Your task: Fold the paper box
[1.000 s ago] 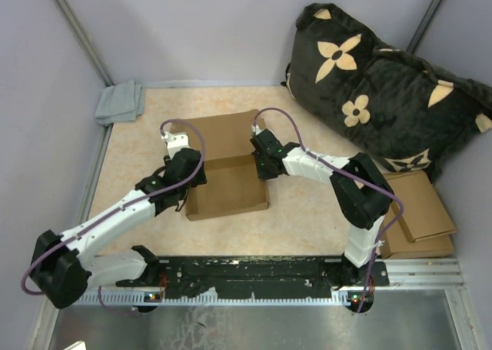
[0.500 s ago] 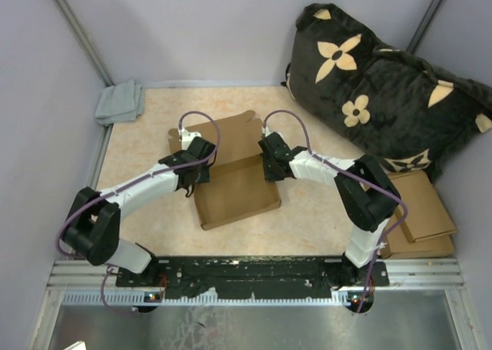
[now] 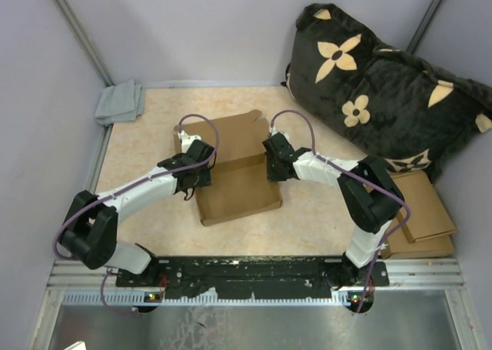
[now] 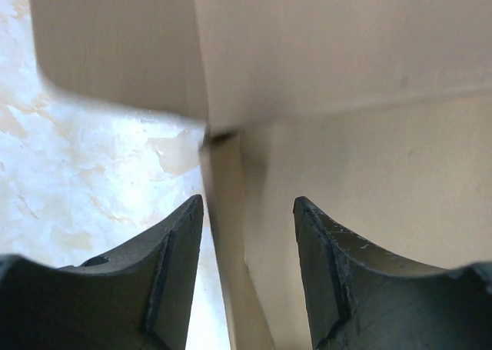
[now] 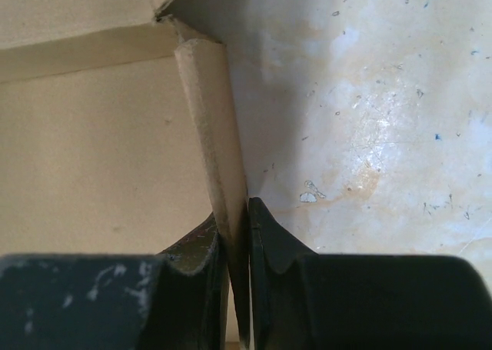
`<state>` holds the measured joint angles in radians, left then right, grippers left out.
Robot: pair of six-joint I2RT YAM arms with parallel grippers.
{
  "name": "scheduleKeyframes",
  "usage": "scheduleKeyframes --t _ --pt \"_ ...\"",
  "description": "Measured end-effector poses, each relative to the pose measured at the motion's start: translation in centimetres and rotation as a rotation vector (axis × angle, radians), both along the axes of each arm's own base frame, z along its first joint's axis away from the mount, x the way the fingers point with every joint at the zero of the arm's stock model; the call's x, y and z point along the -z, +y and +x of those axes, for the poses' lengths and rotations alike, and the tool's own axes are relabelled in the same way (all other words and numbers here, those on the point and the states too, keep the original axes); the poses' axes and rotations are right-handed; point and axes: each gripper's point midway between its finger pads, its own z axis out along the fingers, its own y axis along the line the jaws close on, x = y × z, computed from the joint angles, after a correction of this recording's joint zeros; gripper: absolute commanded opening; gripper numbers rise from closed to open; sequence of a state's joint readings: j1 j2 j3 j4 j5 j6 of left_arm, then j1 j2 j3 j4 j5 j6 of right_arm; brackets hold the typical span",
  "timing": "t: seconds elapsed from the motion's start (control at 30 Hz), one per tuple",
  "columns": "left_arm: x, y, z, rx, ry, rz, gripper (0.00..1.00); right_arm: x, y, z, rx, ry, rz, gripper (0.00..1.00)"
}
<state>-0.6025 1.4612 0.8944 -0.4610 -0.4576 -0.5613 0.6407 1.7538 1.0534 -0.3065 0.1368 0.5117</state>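
Observation:
The paper box (image 3: 240,190) is a shallow brown cardboard tray on the tabletop, with its lid flap (image 3: 231,133) lying flat behind it. My left gripper (image 3: 197,173) is at the tray's left wall. In the left wrist view its jaws (image 4: 246,205) stand open astride that upright wall (image 4: 231,277), with a gap on both sides. My right gripper (image 3: 274,164) is at the tray's right wall. Seen from the right wrist, the right gripper (image 5: 233,211) is shut on the wall (image 5: 206,111), pinching the cardboard edge between both fingers.
A large black pillow with tan flowers (image 3: 384,81) fills the back right corner. A stack of flat cardboard pieces (image 3: 419,215) lies at the right edge. A grey cloth (image 3: 121,102) sits in the back left corner. Grey walls enclose the table.
The box has slid right and turned slightly, held by the right gripper. The left arm has shifted and its gripper has moved lower at the left wall.

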Motion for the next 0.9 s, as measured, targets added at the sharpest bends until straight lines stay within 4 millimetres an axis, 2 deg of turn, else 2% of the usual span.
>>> scheduleKeyframes --t 0.17,0.3,0.4,0.5,0.57,0.7,0.73,0.9 --pt "-0.7 -0.2 -0.7 0.015 -0.022 -0.034 0.59 0.1 -0.2 0.1 0.037 0.007 0.019 0.14" --pt "-1.2 -0.4 -0.2 0.018 -0.051 -0.044 0.59 0.2 -0.2 0.1 0.052 0.009 0.029 0.14" --pt "-0.6 -0.2 0.4 0.016 -0.06 -0.014 0.58 0.2 -0.2 0.1 0.052 0.01 0.029 0.15" --pt "0.8 0.1 1.1 0.011 -0.039 0.048 0.53 0.2 -0.2 0.1 0.052 0.01 0.03 0.15" --pt "1.7 0.3 1.6 0.002 -0.026 0.09 0.43 0.2 -0.1 0.1 0.052 0.01 0.03 0.16" --pt "2.4 1.1 2.5 -0.031 -0.028 0.161 0.03 0.2 -0.1 0.1 0.05 0.011 0.031 0.16" --pt "2.4 1.1 2.7 -0.036 -0.031 0.169 0.0 0.2 -0.1 0.1 0.05 0.012 0.032 0.16" --pt "1.6 1.0 3.5 -0.053 -0.067 0.186 0.0 0.2 -0.1 0.2 0.053 0.012 0.038 0.17"
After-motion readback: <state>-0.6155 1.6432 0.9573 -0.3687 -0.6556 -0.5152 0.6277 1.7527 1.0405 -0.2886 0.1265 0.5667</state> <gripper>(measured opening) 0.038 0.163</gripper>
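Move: The left wall of the box runs fore and aft close under the left hand's open fingers, its middle some 4 cm back and 3 cm lower. From this hand, the near wall's middle lies about 9 cm back and 10 cm right, 3 cm down, and the raised lid panel about 10 cm ahead and 5 cm right, at hand height. The right hand already has the right wall between its fingers, the wall's middle about 1 cm back and 1 cm below. The left fingers come to pinch the left wall's top edge between them: the hand first eases up about 1 cm, then goes forward some 4 cm and down along the wall, its left side rolling up about 10 degrees, and shuts late on the cardboard. The right hand stays put with its grip on the right wall, turning only slightly clockwise. ##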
